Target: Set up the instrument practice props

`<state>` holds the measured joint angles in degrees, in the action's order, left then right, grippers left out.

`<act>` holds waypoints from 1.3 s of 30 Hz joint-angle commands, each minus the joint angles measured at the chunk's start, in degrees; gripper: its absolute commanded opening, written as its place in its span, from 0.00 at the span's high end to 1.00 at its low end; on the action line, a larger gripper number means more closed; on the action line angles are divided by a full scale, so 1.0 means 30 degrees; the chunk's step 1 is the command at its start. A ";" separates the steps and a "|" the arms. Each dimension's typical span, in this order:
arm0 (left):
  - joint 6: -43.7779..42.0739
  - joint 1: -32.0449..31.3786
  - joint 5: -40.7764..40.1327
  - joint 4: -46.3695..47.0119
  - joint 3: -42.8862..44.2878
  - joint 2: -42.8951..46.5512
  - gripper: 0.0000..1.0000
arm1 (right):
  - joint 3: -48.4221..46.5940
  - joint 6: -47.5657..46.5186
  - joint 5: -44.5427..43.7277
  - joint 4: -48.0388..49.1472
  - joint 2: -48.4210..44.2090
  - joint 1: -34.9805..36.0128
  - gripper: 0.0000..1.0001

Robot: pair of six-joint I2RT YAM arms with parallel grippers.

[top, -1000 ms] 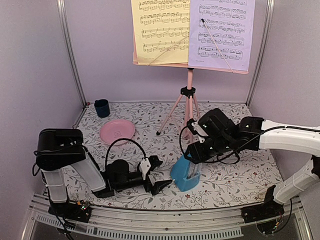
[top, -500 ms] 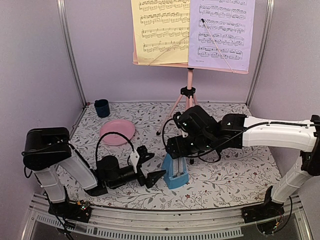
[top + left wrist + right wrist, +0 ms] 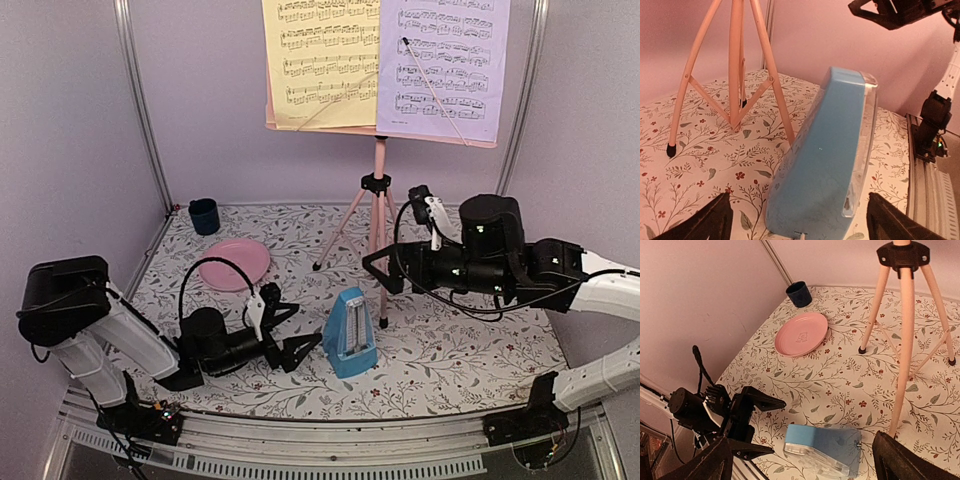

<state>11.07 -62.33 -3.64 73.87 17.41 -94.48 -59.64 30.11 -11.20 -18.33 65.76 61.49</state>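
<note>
The blue pyramid metronome point(image 3: 349, 345) stands upright on the floral table, free of both grippers. My left gripper point(image 3: 292, 333) lies low just to its left and is open, its jaws pointing at the metronome point(image 3: 825, 160) without touching it. My right gripper point(image 3: 400, 232) hovers open above and to the right, beside the stand's pole. From the right wrist I look down on the metronome point(image 3: 825, 447) and the left gripper point(image 3: 747, 422). The pink tripod music stand point(image 3: 376, 185) stands at the back. The yellow sheet point(image 3: 320, 60) and the lavender sheet point(image 3: 440, 65) rest on its desk.
A round pink plate point(image 3: 234, 264) lies at the back left of the table, with a small dark blue cup point(image 3: 204, 215) in the far left corner. The tripod legs point(image 3: 735, 75) spread just behind the metronome. Walls close in the left, back and right sides.
My right gripper has opened, let go of the metronome and lifted away. The metronome, tilted before, has shifted left and stands upright. My left arm has drawn back leftward.
</note>
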 commanded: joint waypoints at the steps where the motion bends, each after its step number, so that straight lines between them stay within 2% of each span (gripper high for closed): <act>1: 0.1351 0.0175 -0.0434 -0.4055 0.0820 0.1388 0.09 | 0.3268 -0.0928 0.3379 0.1686 -0.2295 -0.2679 0.00; 3: 0.1869 0.0135 -0.0261 -0.5320 0.1193 0.1706 0.11 | 0.4838 -0.1114 0.4731 0.2085 -0.3304 -0.3957 0.06; 6: 0.2805 0.0101 -0.0058 -0.5667 0.1143 0.1939 0.17 | 0.7102 -0.1419 0.6196 0.3134 -0.3941 -0.5269 0.22; 10: 0.3772 0.0074 -0.0430 -0.6444 0.1381 0.2045 0.25 | 0.9378 -0.1783 0.6932 0.4789 -0.3283 -0.5757 0.43; 15: 0.4767 0.0008 -0.0364 -0.7188 0.1935 0.2228 0.33 | 1.1200 -0.2059 0.7090 0.7071 -0.1736 -0.5873 0.56; 23: 0.5792 0.0022 -0.0260 -0.7130 0.1733 0.2005 0.38 | 1.2249 -0.2757 0.7667 1.2376 0.2920 -0.5879 0.66; 28: 0.6256 0.0297 -0.0150 -0.7467 0.1821 0.1935 0.39 | 1.2559 -0.2465 0.9295 1.6056 0.6285 -0.5850 0.73; 34: 0.6822 0.0641 -0.0126 -0.7373 0.1702 0.2143 0.39 | 1.3002 -0.2082 1.0074 1.8667 0.8139 -0.4700 0.76; 39: 0.7220 0.0866 0.0177 -0.6688 0.1190 0.2558 0.34 | 1.3081 -0.1441 1.0172 2.0568 0.9122 -0.3481 0.76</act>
<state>31.33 -60.86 -4.10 51.94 22.20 -88.68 -20.80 23.86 17.34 34.61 90.76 48.80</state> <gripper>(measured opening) 0.639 0.240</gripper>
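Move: Almost straight below the right hand stands the blue metronome, its middle about 21 cm lower, 5 cm to the left and 1 cm ahead; the music stand's nearest foot is on the table some 12 cm ahead, 2 cm to the right and 28 cm down. From the left hand, the metronome lies about 9 cm right, 3 cm ahead and 5 cm lower, that stand foot 14 cm ahead and 16 cm right, and the pink plate 31 cm ahead and 17 cm left. Swinging about 8 cm out to the right, the right hand drops some 26 cm, then comes back left along the table to the metronome's lower right side by its winding key, fingers tipping down and narrowing to a small gap. Beside the opposite side, the left hand sinks about 2 cm, rolls some 20 degrees and partly closes on nothing. ##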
